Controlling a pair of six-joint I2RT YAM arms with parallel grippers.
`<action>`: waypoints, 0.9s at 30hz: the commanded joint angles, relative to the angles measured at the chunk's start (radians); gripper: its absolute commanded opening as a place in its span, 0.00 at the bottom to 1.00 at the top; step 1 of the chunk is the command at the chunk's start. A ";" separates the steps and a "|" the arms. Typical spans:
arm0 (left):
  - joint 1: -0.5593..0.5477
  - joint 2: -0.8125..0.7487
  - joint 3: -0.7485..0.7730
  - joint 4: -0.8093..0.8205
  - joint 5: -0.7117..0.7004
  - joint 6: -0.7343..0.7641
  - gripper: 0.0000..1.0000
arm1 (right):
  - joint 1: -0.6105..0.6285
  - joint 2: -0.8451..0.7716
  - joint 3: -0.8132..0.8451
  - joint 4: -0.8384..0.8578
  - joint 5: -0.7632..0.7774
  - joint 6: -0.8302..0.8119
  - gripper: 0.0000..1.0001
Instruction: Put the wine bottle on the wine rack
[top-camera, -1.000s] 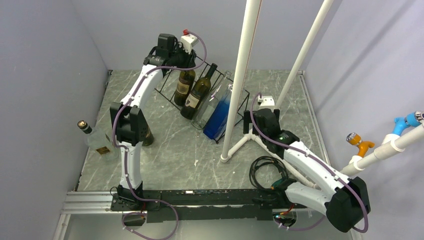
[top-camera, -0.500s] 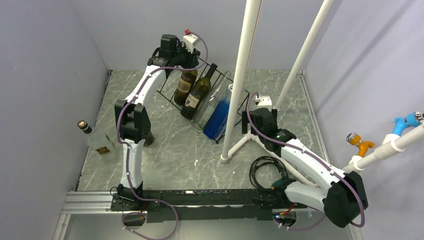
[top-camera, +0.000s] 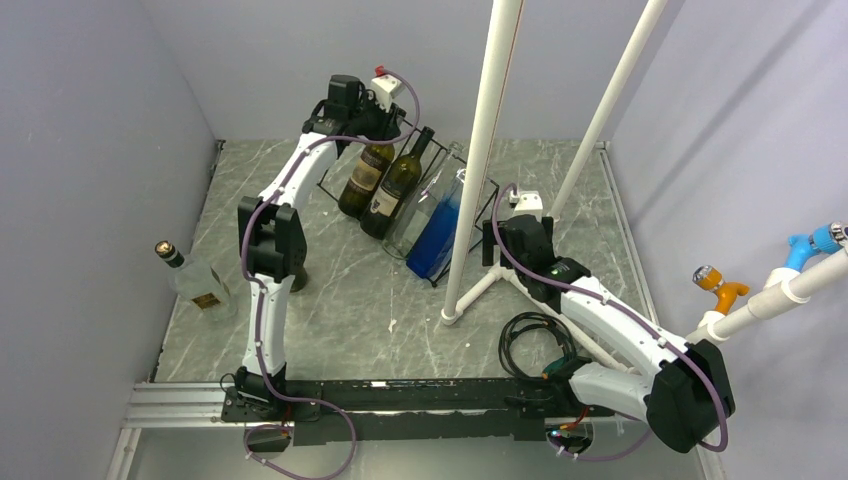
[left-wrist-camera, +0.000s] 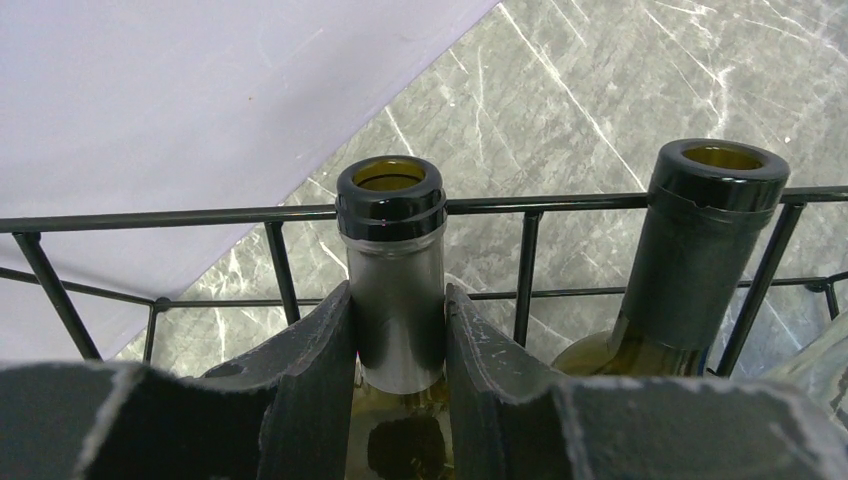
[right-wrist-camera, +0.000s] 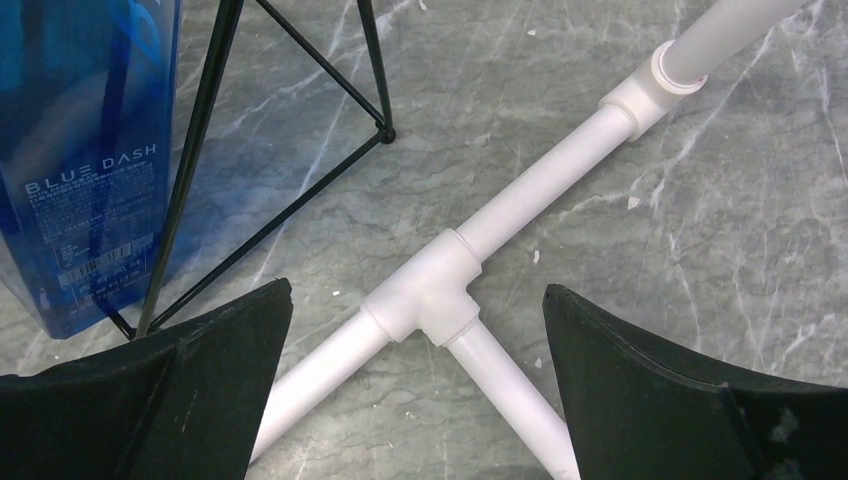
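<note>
My left gripper (left-wrist-camera: 398, 330) is shut on the silver-foiled neck of a green wine bottle (left-wrist-camera: 392, 250). The bottle leans in the leftmost slot of the black wire wine rack (left-wrist-camera: 200, 216), its open mouth level with the rack's top bar. From above, the left gripper (top-camera: 372, 128) sits at the rack's (top-camera: 322, 186) back left corner, over the slanted wine bottle (top-camera: 360, 175). My right gripper (right-wrist-camera: 417, 288) stands open with nothing in it, low over a white pipe joint (right-wrist-camera: 430, 290) just right of the rack; in the top view this right gripper (top-camera: 497, 242) shows beside the rack's end.
On the rack lie a second dark bottle (top-camera: 398, 185), a clear one (top-camera: 422, 205) and a blue one (top-camera: 440, 225). A clear bottle with a dark cap (top-camera: 195, 285) stands at the table's left edge. White pipe poles (top-camera: 480, 160) rise mid-table, near a black cable coil (top-camera: 535, 340).
The left arm has moved slightly down and right with the bottle, which now leans on the rack. The right arm has shifted slightly.
</note>
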 joint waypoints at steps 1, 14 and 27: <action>0.010 -0.012 -0.023 -0.019 -0.017 0.061 0.00 | -0.003 0.005 0.010 0.056 -0.004 -0.009 1.00; 0.010 -0.028 -0.001 -0.036 -0.022 0.019 0.51 | -0.004 -0.023 0.022 0.029 -0.010 -0.002 1.00; 0.010 -0.274 -0.025 -0.148 -0.037 -0.084 0.77 | -0.004 -0.116 0.033 0.007 -0.033 0.006 1.00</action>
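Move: The wine bottle already lies slanted in the wine rack, its neck pinched by the left hand; its middle is about 8 cm back, 4 cm left and 5 cm below that hand. The next dark bottle's middle is roughly 10 cm back, 2 cm right and 6 cm below the hand, and the clear bottle some 13 cm back, 8 cm right and 8 cm below. From the idle right hand, the wine bottle lies about 31 cm left, 11 cm ahead and slightly higher. The bottle's neck is let go: the left hand holds still at first, then its fingers open to clear both sides while it eases left and back, about 3 cm in all, off the neck. It dips some 1.5 cm on the way and comes back up, tipping slightly down. The empty, open right hand rises about 3 cm. ##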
